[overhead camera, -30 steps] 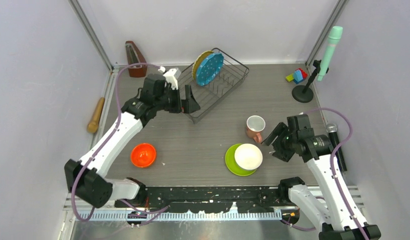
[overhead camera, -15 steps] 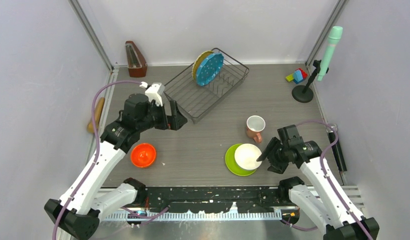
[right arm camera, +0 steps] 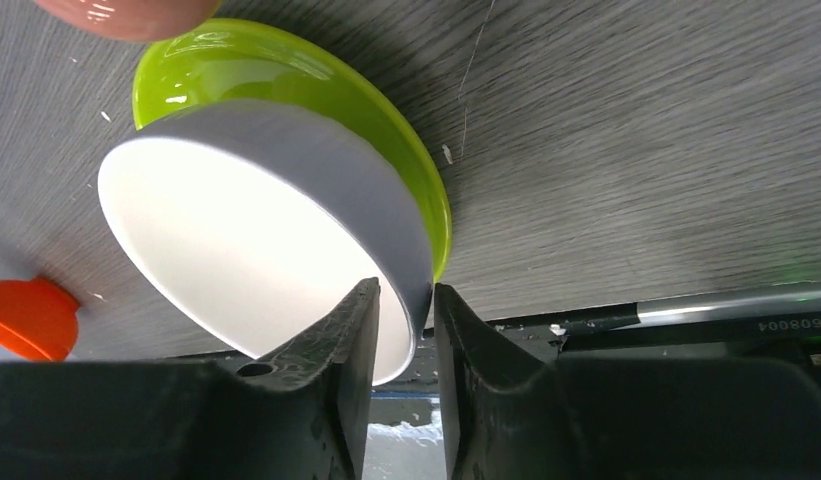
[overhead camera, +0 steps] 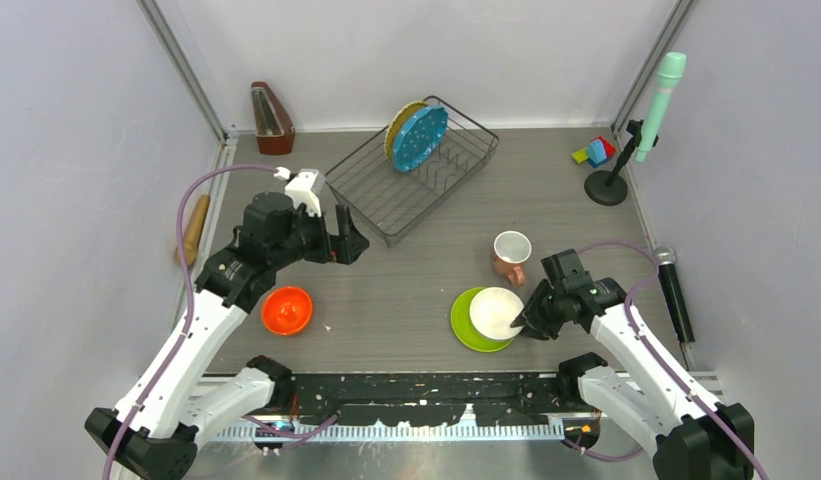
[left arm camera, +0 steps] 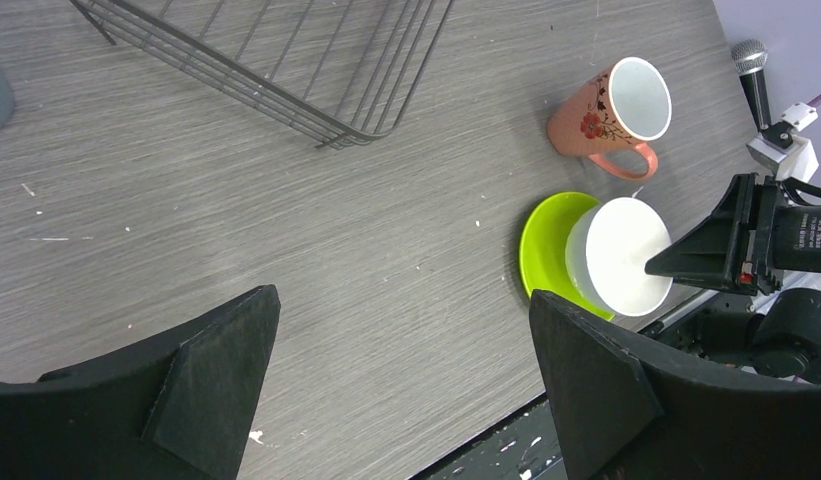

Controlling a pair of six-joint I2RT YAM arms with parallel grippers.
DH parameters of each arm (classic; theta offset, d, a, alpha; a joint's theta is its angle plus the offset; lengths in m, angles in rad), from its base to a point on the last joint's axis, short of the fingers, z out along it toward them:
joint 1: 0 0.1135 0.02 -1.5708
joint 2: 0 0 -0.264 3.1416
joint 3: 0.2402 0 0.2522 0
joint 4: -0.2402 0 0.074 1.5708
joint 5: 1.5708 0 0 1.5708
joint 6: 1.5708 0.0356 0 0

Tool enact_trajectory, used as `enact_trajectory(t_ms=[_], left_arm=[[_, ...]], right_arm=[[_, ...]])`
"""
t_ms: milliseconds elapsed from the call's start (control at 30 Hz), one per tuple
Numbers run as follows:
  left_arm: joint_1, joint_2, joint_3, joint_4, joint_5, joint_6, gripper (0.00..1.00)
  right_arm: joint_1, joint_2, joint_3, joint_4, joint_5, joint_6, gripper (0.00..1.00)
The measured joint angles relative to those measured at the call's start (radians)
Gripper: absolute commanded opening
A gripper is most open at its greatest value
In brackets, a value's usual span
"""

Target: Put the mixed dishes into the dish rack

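Observation:
The white bowl (overhead camera: 497, 312) sits in the lime green plate (overhead camera: 460, 322) at front right. My right gripper (overhead camera: 521, 322) is shut on the bowl's right rim (right arm camera: 416, 270), one finger inside and one outside. The salmon-pink mug (overhead camera: 510, 252) stands just behind it. The orange bowl (overhead camera: 287, 309) is at front left. My left gripper (overhead camera: 353, 232) is open and empty, above bare table (left arm camera: 401, 300) in front of the dish rack (overhead camera: 391, 238). The teal-blue plate (overhead camera: 421, 137) and the yellow woven plate (overhead camera: 397, 125) stand in the rack. The grey-blue mug is not clearly seen.
A wooden metronome (overhead camera: 271, 118) stands at back left, toy blocks (overhead camera: 596, 151) and a green microphone on a stand (overhead camera: 654, 100) at back right. A black microphone (overhead camera: 674, 290) lies by the right wall, a wooden rolling pin (overhead camera: 193, 228) by the left.
My left gripper drew back from the rack's front corner toward the near left, still open. My right gripper moved left to the white bowl and closed on its rim.

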State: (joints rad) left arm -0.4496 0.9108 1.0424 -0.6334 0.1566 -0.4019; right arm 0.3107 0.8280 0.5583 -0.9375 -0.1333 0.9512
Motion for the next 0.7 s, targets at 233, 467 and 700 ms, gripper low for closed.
enact_trajectory(t_ms=[233, 467, 700], left_arm=[[0.000, -0.005, -0.007, -0.001, 0.001, 0.007, 1.00], [0.000, 0.030, -0.007, 0.003, 0.051, -0.024, 0.99], [-0.002, 0.081, -0.017, 0.047, 0.148, -0.128, 1.00]], right_arm=[[0.010, 0.020, -0.012, 0.023, -0.003, 0.022, 0.01], [0.013, 0.009, 0.093, -0.073, 0.008, 0.000, 0.00], [0.013, -0.049, 0.174, -0.069, -0.049, -0.014, 0.00]])
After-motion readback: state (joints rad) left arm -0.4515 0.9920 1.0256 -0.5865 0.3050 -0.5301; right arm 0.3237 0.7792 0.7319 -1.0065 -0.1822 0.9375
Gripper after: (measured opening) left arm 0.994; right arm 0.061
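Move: The right hand's parted fingers already straddle the near-right rim of the white bowl, whose middle lies about 5 cm left, 3 cm ahead and 3 cm below. The green plate underneath is centred roughly 8 cm left, 1 cm ahead and 5 cm below that hand; the mug stands some 15 cm ahead and 2 cm left, about 1 cm lower. From the left hand, the bowl is about 30 cm right, 11 cm back and 22 cm below. Almost in place, the right hand shuts its fingers on the near-right rim of the white bowl, one finger inside and one outside, then lifts it about 6 cm up off the green plate, drifting slightly forward and left as the fingertips swing forward by just under 10 degrees. The left hand, empty and wide open, first waits and then eases some 3 cm right and a little down towards the bowl, tipping its fingers downward and lowering its left side as it rolls. ##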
